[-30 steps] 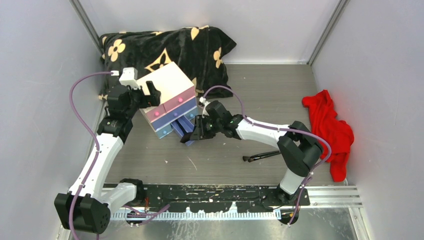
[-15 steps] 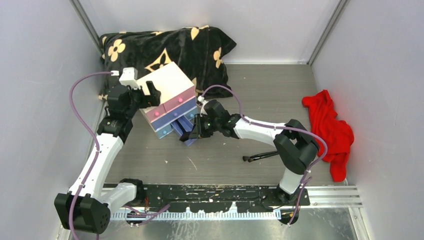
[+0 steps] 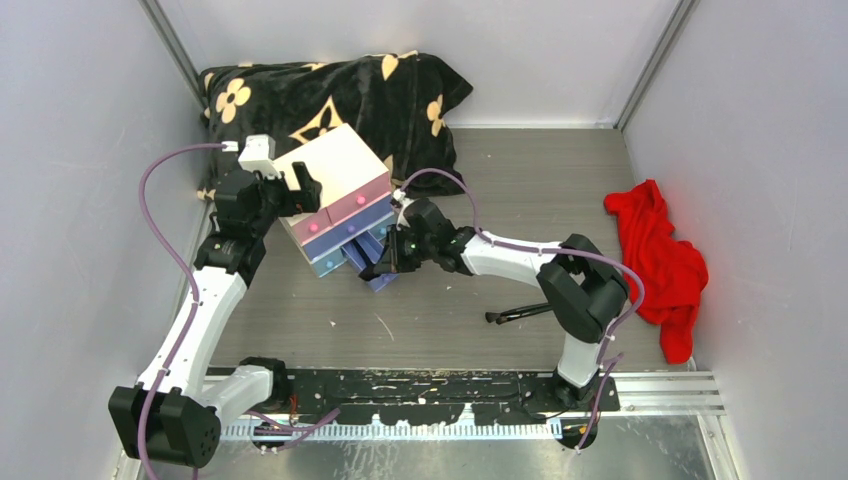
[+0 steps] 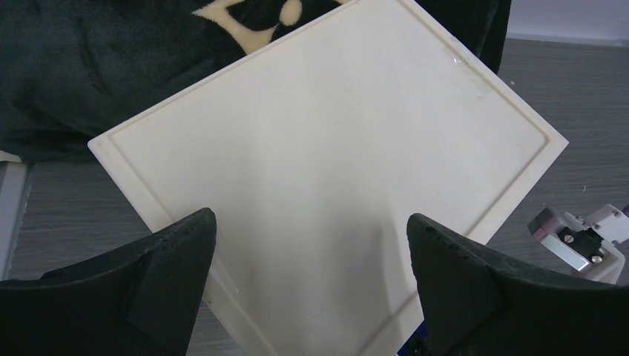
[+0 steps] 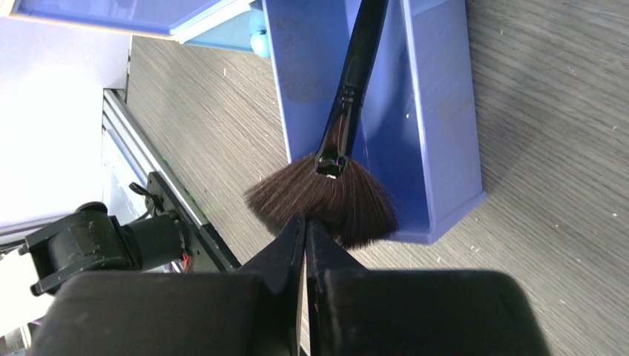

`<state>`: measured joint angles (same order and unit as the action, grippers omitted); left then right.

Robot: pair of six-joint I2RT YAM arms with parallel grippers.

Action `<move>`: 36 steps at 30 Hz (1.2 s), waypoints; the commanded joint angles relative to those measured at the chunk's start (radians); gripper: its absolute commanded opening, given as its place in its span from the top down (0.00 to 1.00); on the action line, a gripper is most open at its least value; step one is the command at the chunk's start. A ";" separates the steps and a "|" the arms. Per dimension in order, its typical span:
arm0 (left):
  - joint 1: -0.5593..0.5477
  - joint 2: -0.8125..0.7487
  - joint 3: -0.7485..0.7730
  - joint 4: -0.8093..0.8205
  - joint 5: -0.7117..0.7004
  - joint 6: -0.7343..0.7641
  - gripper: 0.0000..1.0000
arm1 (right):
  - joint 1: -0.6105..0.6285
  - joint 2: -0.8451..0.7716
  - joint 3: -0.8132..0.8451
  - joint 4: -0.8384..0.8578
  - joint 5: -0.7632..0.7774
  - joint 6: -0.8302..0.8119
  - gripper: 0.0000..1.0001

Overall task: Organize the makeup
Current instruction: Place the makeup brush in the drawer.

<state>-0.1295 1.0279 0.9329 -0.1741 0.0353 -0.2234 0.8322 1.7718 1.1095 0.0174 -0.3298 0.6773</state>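
Observation:
A black-handled fan brush lies inside the pulled-out blue drawer, its dark bristles spilling over the drawer's front end. My right gripper is shut, its tips right against the edge of those bristles; nothing shows between the fingers. From above, the right gripper sits at the front of the blue drawer. Two more black brushes lie on the table under the right arm. My left gripper is open, its fingers spread over the top of the white chest. Other makeup is out of view.
The white chest with pink, purple and blue drawers stands at an angle against a black flowered cushion. A red cloth lies by the right wall. Grey walls close in on three sides; a metal rail runs along the near edge.
My right gripper has closed and slid slightly left toward the drawer's front, the arm's elbow following. The left arm and the chest have not moved.

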 commanded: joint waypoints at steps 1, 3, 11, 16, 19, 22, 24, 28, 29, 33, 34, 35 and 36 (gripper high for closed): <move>-0.004 0.008 -0.015 -0.071 -0.004 -0.002 0.00 | 0.006 0.031 0.059 0.063 0.018 0.015 0.94; -0.005 0.008 -0.017 -0.070 -0.003 -0.002 0.00 | 0.007 0.048 0.069 0.056 0.021 0.014 0.94; -0.006 0.010 -0.025 -0.064 -0.003 -0.002 0.00 | 0.008 0.066 0.080 0.008 0.019 -0.043 0.78; -0.006 0.012 -0.025 -0.061 -0.007 -0.001 0.00 | 0.009 0.057 0.058 -0.005 0.039 -0.068 0.69; -0.005 0.012 -0.023 -0.060 -0.006 0.000 0.00 | 0.009 0.008 0.015 0.029 0.052 -0.071 0.69; -0.006 0.014 -0.023 -0.060 -0.004 -0.001 0.00 | 0.010 -0.064 -0.015 0.032 0.097 -0.093 0.68; -0.006 0.014 -0.023 -0.061 -0.004 0.001 0.00 | 0.010 -0.121 -0.031 0.027 0.136 -0.116 0.67; -0.005 0.012 -0.023 -0.063 -0.006 0.002 0.00 | 0.008 -0.242 -0.068 -0.044 0.285 -0.147 0.65; -0.005 0.011 -0.021 -0.064 -0.007 0.001 0.00 | 0.007 -0.275 -0.087 -0.071 0.331 -0.150 0.64; -0.005 0.016 -0.012 -0.065 -0.004 0.001 0.00 | -0.012 -0.360 -0.156 -0.194 0.488 -0.136 0.64; -0.006 0.015 -0.010 -0.065 -0.002 -0.001 0.00 | -0.025 -0.372 -0.174 -0.230 0.502 -0.115 0.64; -0.006 0.016 -0.010 -0.065 0.001 -0.002 0.00 | -0.041 -0.392 -0.203 -0.256 0.503 -0.092 0.64; -0.005 0.015 -0.011 -0.064 0.003 -0.002 0.00 | -0.056 -0.415 -0.234 -0.273 0.500 -0.068 0.64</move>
<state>-0.1310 1.0283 0.9310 -0.1715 0.0345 -0.2226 0.8211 1.4147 0.9596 -0.1219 0.0456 0.5568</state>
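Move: The right fingertips are nearly shut at the makeup brush's bristle head, which sits about 1 cm left of them and slightly lower. The open drawer's middle is roughly 2 cm ahead, 2 cm left and 4 cm below; the cabinet's middle is some 13 cm ahead and 9 cm left, and the spare brush 9 cm back, 30 cm right and 8 cm below. From the left hand, the drawer is about 10 cm back, 10 cm right and 19 cm below. Ease the right fingertips forward and left with the bristle head, sinking about 1 cm towards the drawer, then open them to roughly a third to let go of the brush. Back the hand away to the right about 10 cm, rising some 6 cm clear of the drawer front, rolling the wrist and turning it clockwise about 15 degrees as it leaves. ##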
